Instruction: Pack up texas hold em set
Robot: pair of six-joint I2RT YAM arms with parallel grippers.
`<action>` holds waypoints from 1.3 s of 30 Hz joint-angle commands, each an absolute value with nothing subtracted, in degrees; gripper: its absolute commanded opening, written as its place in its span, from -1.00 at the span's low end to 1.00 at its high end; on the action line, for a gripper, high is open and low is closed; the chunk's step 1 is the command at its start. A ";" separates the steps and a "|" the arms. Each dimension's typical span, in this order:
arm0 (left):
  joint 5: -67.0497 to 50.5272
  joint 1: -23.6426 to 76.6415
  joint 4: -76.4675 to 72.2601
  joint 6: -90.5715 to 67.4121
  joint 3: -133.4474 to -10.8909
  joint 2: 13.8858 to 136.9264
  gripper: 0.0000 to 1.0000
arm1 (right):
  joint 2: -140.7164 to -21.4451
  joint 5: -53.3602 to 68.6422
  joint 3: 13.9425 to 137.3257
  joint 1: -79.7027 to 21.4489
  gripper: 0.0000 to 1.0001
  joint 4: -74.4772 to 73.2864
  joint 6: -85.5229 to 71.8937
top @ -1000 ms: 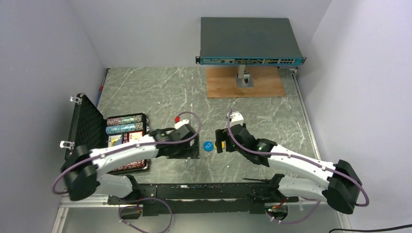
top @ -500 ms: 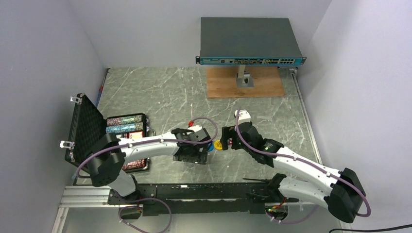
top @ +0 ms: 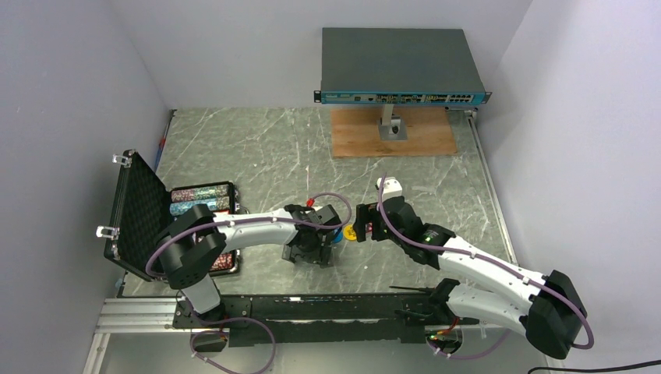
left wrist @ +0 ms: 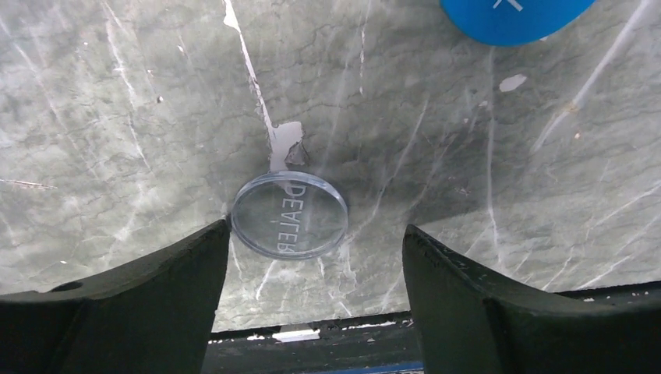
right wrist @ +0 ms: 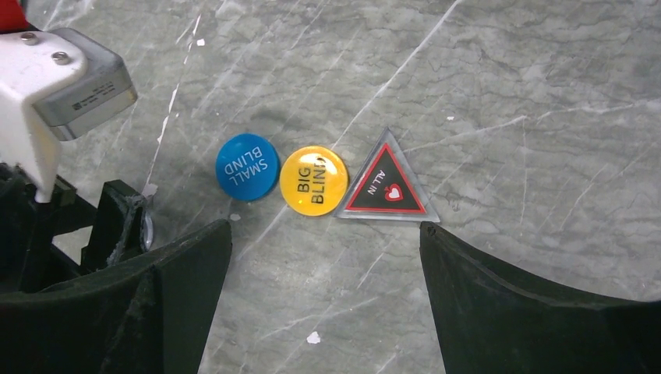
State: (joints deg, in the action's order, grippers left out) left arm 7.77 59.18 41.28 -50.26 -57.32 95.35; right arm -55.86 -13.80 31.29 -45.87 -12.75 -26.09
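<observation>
The black case (top: 140, 209) lies open at the left, with rows of chips (top: 200, 199) inside. In the left wrist view a clear dealer disc (left wrist: 289, 216) lies flat on the table. My left gripper (left wrist: 316, 234) stands open over it, and the left finger (left wrist: 156, 296) touches its rim. The blue small-blind disc (right wrist: 247, 167), the yellow big-blind disc (right wrist: 313, 180) and the red-edged all-in triangle (right wrist: 386, 189) lie in a row. My right gripper (right wrist: 325, 234) is open just short of them and holds nothing. From above, both grippers (top: 312, 251) (top: 362, 226) flank the discs.
A big grey network switch (top: 401, 66) stands on a post over a wooden board (top: 394, 132) at the back. White walls close in the left, the back and the right. A black rail (top: 312, 312) runs along the near edge by the arm bases.
My left arm has come down over the clear disc. My right gripper has shifted slightly to the right and stays open.
</observation>
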 commanded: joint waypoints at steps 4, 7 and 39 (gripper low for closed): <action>8.09 59.04 40.96 -49.51 -57.29 97.73 0.53 | -55.71 -13.03 31.09 -45.53 0.83 -9.98 -25.58; 8.67 58.90 41.31 -49.19 -57.40 98.11 0.45 | -55.70 -12.79 30.78 -45.52 0.83 -9.69 -25.65; 11.04 58.64 40.43 -46.11 -56.25 96.77 -0.99 | -58.69 -11.68 32.23 -45.10 0.83 -10.35 -25.27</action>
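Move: The clear dealer button lies between the left hand's open fingertips, about 1 cm left of their middle, level fore and aft and roughly 1 cm lower. From that hand the blue small blind is some 7 cm to the right and 7 cm ahead, and the yellow big blind about 11 cm right and 8 cm ahead. From the right hand the dealer button lies some 16 cm left, 8 cm back and 10 cm below. The dealer button is pinched edge to edge by the left hand, which sinks only about half a centimetre and otherwise stays over it. Its fingers close, ease open slightly, then shut further onto the rim, the left finger pushing the button right to the middle; the gripping effort rises as they stop. The wrist turns barely 5 degrees clockwise. ##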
